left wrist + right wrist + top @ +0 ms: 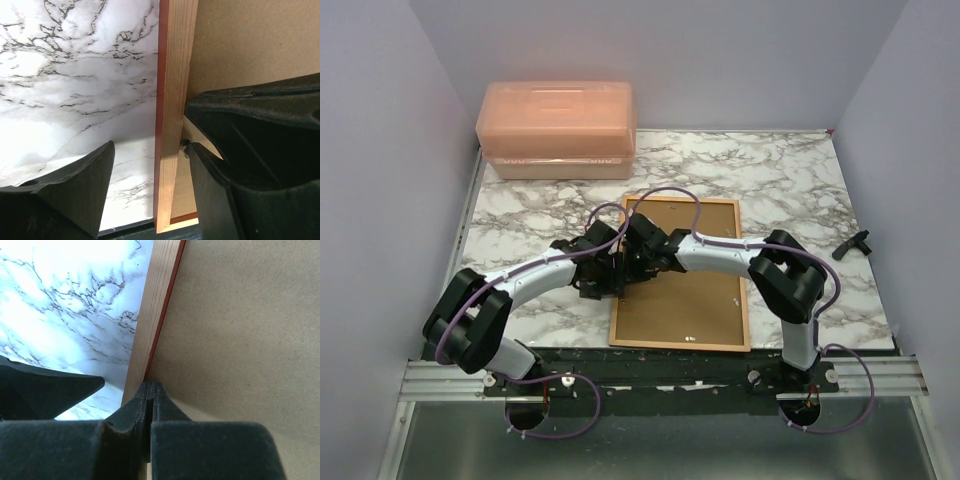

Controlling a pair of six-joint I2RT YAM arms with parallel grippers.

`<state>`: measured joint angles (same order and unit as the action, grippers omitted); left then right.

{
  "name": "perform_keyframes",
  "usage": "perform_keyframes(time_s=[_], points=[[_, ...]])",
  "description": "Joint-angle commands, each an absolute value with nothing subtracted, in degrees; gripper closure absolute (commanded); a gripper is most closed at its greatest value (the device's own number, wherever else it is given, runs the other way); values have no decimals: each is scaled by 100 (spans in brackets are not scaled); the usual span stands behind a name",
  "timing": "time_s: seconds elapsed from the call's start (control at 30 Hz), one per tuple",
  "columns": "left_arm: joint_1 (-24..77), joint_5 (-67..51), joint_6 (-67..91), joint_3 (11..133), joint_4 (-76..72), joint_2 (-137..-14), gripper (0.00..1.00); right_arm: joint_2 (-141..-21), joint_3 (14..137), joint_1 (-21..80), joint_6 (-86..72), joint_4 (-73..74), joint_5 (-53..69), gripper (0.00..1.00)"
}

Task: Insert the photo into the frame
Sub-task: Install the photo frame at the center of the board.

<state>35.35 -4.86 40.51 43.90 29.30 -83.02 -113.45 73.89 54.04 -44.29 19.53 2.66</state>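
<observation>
The frame [744, 290] lies back up on the marble table, its wood-coloured left rail showing in the left wrist view [175, 100] and the right wrist view [155, 300]. The brown backing board [690, 290] fills its opening. The photo is hidden. My left gripper [605, 280] is open and straddles the left rail [150, 147], one finger on the table side, the other over the board beside a small metal tab [185, 145]. My right gripper [638, 258] is shut, its tips [151, 385] resting where the board [240, 330] meets the rail.
An orange plastic box [558, 128] stands at the back left. A small black object [853, 244] lies on the table at the right. The frame's near end reaches the table's front edge [650, 352]. Walls close in on both sides.
</observation>
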Motion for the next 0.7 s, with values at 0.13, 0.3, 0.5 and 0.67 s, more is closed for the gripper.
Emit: perform_keyframes(time_s=[0.13,0.3,0.5,0.67], points=[[3687,-131,4256,4228,2863,-8737,49,-12201,6269,5541,-4593,2322,745,100],[3751,-51,4293,4298,3061,-8856,67,-12301,6160,5494,-4627,2199,938,100],[3757,64,4301,4151,3055,-8819,97,-12181,5986,5351,-4654,2083,996,100],[3758,4,4296,4091,3002,-8741,100,-12102,6050,5309,-4595,2169,904,100]])
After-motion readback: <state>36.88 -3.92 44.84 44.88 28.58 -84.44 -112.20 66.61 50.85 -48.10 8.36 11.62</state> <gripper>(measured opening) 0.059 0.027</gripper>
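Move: Just right of the left hand, about 1 cm, runs the frame's left rail between the open fingers, at tip height. A small metal clip sits on the rail's inner edge, level with the hand and 2 cm to its right; the frame's near-left corner is some 11 cm back and level sideways. From the right hand's shut tips the same rail is about 1 cm to the left, and the clip roughly 3 cm back, level sideways. Closing its fingers across the left rail from both sides, the left hand shifts about 1 cm to the right and pinches the rail, one finger over the marble and the other over the backing board. The right hand keeps its shut tips in place at the seam where board meets rail, its wrist tilting about 10 degrees so the fingers lean farther left. ##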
